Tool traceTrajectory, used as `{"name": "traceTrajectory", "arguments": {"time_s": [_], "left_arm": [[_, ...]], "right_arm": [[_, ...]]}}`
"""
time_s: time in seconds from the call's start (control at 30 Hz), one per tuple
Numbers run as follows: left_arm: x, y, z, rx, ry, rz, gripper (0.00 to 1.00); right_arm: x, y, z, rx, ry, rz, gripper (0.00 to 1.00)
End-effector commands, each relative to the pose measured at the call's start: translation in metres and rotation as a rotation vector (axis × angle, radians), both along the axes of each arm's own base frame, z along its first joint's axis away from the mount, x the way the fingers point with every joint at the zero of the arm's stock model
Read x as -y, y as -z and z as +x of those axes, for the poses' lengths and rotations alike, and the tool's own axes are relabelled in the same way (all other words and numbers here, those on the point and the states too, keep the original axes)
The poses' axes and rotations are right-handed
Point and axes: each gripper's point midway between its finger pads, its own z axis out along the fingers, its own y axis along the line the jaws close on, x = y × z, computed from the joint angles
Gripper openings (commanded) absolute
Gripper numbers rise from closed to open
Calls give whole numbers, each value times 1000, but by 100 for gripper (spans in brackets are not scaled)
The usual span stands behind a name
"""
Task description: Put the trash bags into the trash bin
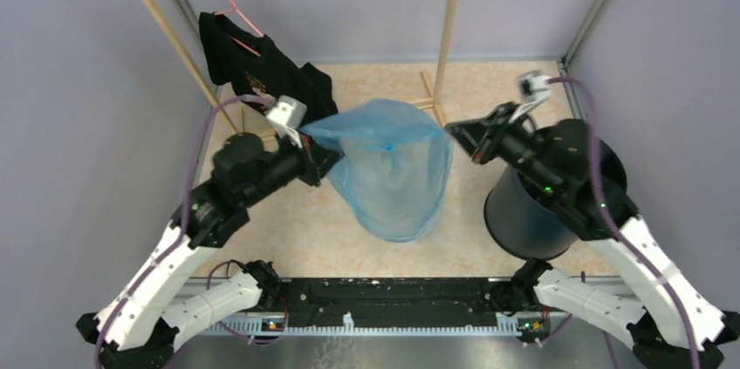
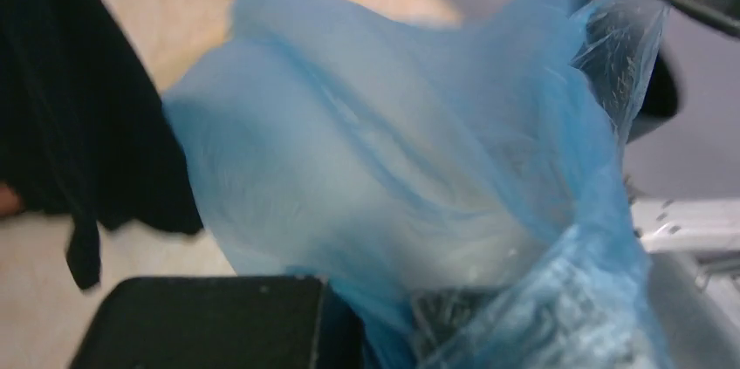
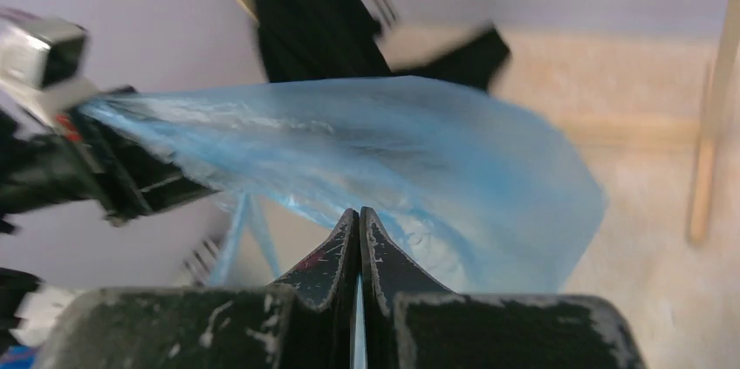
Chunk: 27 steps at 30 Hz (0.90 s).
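The light-blue translucent trash bag (image 1: 393, 168) hangs in the air, stretched open between my two grippers. My left gripper (image 1: 321, 155) is shut on the bag's left rim; in the left wrist view the bag (image 2: 393, 151) fills the frame and hides the fingers. My right gripper (image 1: 460, 137) is shut on the bag's right rim; in the right wrist view the fingertips (image 3: 359, 215) pinch a fold of the bag (image 3: 419, 151). The black trash bin (image 1: 545, 203) stands on the floor at the right, under my right arm, apart from the bag.
A black shirt (image 1: 253, 72) hangs on a pink hanger from a wooden rack (image 1: 449, 29) at the back left, close behind the left gripper. The rack's right post stands behind the bag. Grey walls close in on both sides.
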Motion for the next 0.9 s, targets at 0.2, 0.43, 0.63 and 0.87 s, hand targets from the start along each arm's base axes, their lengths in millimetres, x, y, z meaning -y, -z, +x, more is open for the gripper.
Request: {"name": "traceTrajectory", "arguments": {"time_s": [0.2,0.43,0.63,0.87], "left_arm": [[-22,-8,-1,78,-72,1,0],[-44,-18,-8,93,-129,35,0],[-52,-49,-11,157,-155,-3,0],[-47,-49,-10,164,-128,7,0]], "right_arm": [[43,-14,-19,78,114,22,0],[45,-27,-14,107,130,27,0],[40,-48,-16,113,101,24,0],[54,-67,-36,116,102,69,2]]}}
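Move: Some 10 cm to the left hand's right and about 3 cm back lies the middle of the trash bag it holds, hanging roughly 12 cm lower; from the right hand, at the bag's far side, that is about 12 cm left, 5 cm back and 15 cm below. The trash bin stands about 28 cm to the right hand's right, 5 cm back and 24 cm lower. The black shirt hangs roughly 18 cm ahead and 15 cm left of the left hand, about level in height. Shaking the trash bag out, both shut hands whip up about 10 cm, drop back past where they began and rise again some 5 cm, their fingers tipping up and down with it. Meanwhile they draw apart, the left about 5 cm left with the rim still pinched and swinging slightly counter-clockwise, the right about 4 cm right towards the bin, off the bag's corner. ##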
